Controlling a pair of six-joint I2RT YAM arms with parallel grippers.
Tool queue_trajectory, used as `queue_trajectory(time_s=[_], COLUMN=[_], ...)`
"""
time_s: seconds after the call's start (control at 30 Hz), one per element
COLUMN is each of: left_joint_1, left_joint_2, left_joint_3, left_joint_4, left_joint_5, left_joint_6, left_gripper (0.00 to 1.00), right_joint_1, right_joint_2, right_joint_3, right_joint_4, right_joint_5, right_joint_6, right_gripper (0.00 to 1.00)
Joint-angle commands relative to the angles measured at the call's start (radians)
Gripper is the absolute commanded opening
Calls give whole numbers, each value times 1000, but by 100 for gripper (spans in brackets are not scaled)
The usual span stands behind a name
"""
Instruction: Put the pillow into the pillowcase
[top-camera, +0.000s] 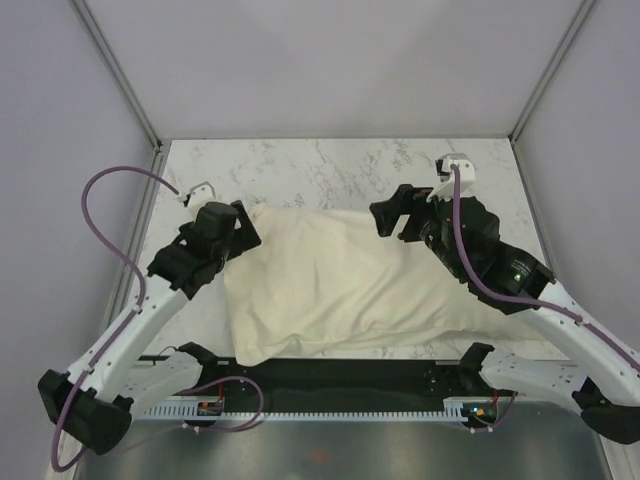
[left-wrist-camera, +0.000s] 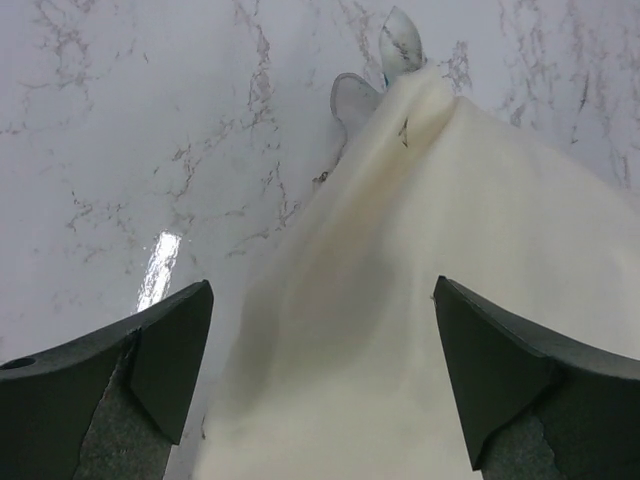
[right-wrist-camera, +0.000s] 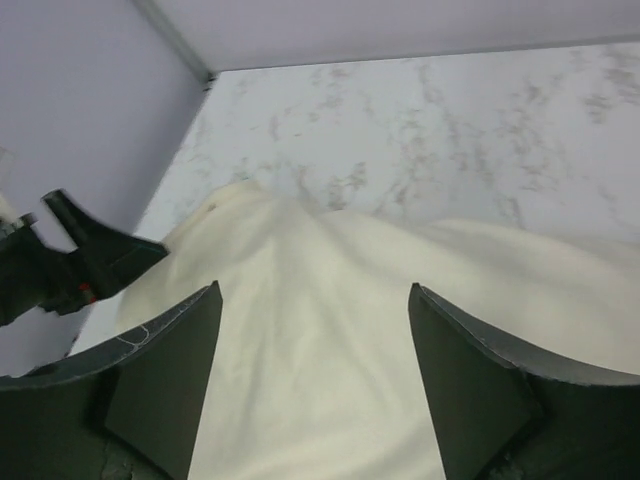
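The cream pillowcase (top-camera: 340, 285) lies plump and wrinkled across the middle of the marble table (top-camera: 320, 165). The pillow itself is hidden; only cream cloth shows. My left gripper (top-camera: 243, 230) stands open at the pillowcase's far left corner, with the cloth (left-wrist-camera: 400, 300) below and between its fingers (left-wrist-camera: 170, 350) and nothing gripped. A small whitish tag with a bluish edge (left-wrist-camera: 398, 40) sticks out at that corner. My right gripper (top-camera: 392, 215) hovers open over the far right edge, and cream cloth (right-wrist-camera: 320, 350) fills the gap between its fingers (right-wrist-camera: 470, 370).
Grey enclosure walls with metal posts (top-camera: 120, 75) close in the table on the left, back and right. A black rail (top-camera: 340, 385) carrying both arm bases runs along the near edge. A purple cable (top-camera: 95, 215) loops beside the left arm.
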Motion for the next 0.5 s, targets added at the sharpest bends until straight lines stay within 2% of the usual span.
queue_trajectory(time_s=[0.0,0.03,0.07,0.13,0.17,0.2,0.27,0.3,0.43,0.47], left_joint_1=[137,152,164,166,167,171,199,219,434,457], left_joint_2=[115,133,146,160,160,161,169,175,209,213], left_joint_3=[-3,-5,-23,-52,-80,-92,-107,-107,-132,-132], left_joint_4=[119,154,180,246,307,332,354,356,383,388], left_joint_5=[280,315,382,444,484,492,481,481,541,538], left_joint_6=[44,35,28,6,0,-8,-23,-43,-92,-100], left_gripper=[98,95,91,71,60,32,5,2,2,2], right_joint_1=[-156,-213,-326,-427,-521,-563,-665,-693,-819,-866], right_joint_2=[57,78,95,95,83,42,7,-21,-59,-72], right_joint_3=[-7,-1,-6,-39,-85,-113,-186,-205,-300,-314], right_joint_4=[-199,-230,-272,-274,-253,-239,-204,-198,-167,-161], right_joint_5=[129,98,85,34,-22,-43,-84,-90,-135,-149], right_joint_6=[21,21,17,15,20,27,41,56,80,81], right_gripper=[84,85,85,85,86,86,86,87,86,86])
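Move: The far part of the pillowcase's left edge lies about 3 cm ahead of my left hand, 3 cm to its right and 6 cm below. The case's far left corner is some 10 cm ahead and 3 cm right, its near left corner about 22 cm back and 3 cm right. From my right hand, the case's far right corner is roughly 14 cm ahead, 26 cm right and 26 cm below; the cased pillow's middle is about 3 cm back and 2 cm left. I dip my open left hand about 6 cm down and forward onto the pillowcase's left edge, easing right, shut the fingers to pinch a fold, then carry on forward and back left. Meanwhile I swing my right hand, still open, some 22 cm right and 16 cm down towards the far right corner, slightly forward overall, turning it clockwise about 40 degrees and tipping the fingers down. ##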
